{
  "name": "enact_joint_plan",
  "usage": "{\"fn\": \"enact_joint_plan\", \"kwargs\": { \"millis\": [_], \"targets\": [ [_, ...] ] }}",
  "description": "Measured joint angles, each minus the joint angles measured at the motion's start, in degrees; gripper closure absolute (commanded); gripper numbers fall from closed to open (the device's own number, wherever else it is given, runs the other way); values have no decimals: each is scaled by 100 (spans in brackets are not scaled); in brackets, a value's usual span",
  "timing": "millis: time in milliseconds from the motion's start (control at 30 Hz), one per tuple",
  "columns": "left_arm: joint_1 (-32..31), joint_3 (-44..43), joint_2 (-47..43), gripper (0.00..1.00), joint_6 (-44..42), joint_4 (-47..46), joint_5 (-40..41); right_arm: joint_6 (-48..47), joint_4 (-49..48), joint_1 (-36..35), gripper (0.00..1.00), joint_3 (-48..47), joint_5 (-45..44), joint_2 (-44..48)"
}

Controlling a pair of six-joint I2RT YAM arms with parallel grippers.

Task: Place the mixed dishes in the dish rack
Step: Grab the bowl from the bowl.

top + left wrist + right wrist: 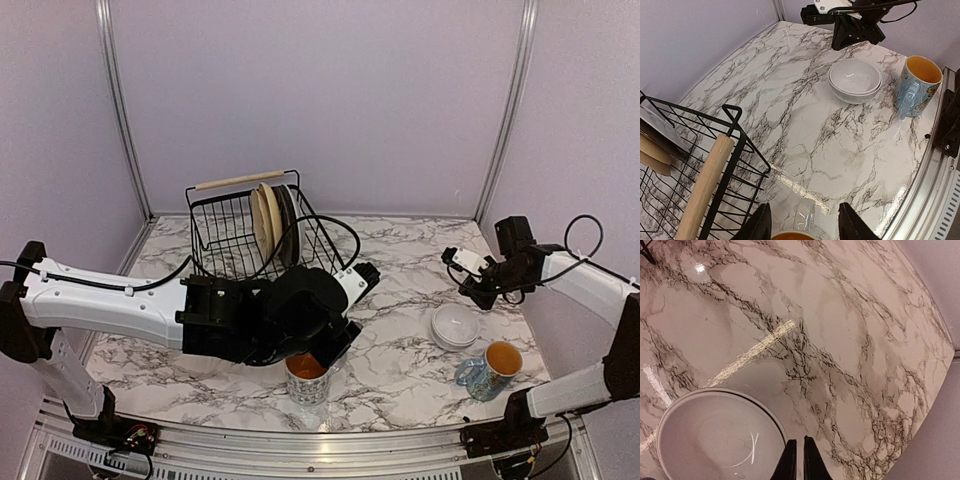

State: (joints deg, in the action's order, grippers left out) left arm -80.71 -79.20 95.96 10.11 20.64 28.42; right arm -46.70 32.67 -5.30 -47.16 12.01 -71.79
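A patterned, orange-lined mug [307,378] stands near the front edge, its rim [795,235] low between the fingers of my left gripper [805,222]. That gripper is open and hovers over the mug; I see no contact. Stacked small white bowls [455,325] [855,80] [715,440] sit at the right. My right gripper [800,452] [480,290] is slightly open on nothing, its tips just beside the bowls' rim. A second mug [492,368] [916,85] stands near the bowls. The black wire dish rack [215,215] [735,150] holds a tan plate [266,220] and a dark plate [290,215] on edge.
The rack's near wooden handle [705,190] lies close to the left of my left gripper. A metal rail [925,200] runs along the table's front edge. Purple walls close off the back and sides. Bare marble [400,290] lies between rack and bowls.
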Motion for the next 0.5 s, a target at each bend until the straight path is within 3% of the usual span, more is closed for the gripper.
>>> {"fn": "enact_joint_plan", "kwargs": {
  "millis": [67, 167, 333, 500],
  "targets": [
    [4, 11, 0, 52, 0, -9, 2, 24, 90, 0, 69, -133, 109, 44],
    [13, 31, -4, 52, 0, -31, 7, 17, 247, 0, 60, -313, 214, 46],
    [26, 61, -20, 51, -2, -68, 7, -59, 535, 0, 50, -457, 232, -339],
    [57, 103, -20, 48, 2, -107, 4, -120, 809, 0, 47, -457, 199, -745]
  ]
}}
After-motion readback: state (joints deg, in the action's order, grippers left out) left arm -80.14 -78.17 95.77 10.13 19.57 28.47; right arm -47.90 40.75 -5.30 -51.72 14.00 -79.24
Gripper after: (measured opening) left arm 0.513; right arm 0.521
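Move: The top bowl of the stack has its middle some 7 cm back and 5 cm left of the right hand and about 8 below, its far right rim nearest the shut fingers. The lower bowl is nested right under it, about 2 cm lower; the blue mug stands roughly 18 cm back and 2 right of that hand, about 7 below. From the left hand the top bowl is around 35 cm right, 10 ahead and 18 below. The top bowl's far right rim is what the right hand goes for: it first rises almost 2 cm, then turns and sinks about 4 cm while easing back some 1.5 cm, its fingers tipping about 10 degrees steeper. The shut fingers open to roughly half, one coming over the bowl's inside and the other outside the rim; no touch can be made out. ##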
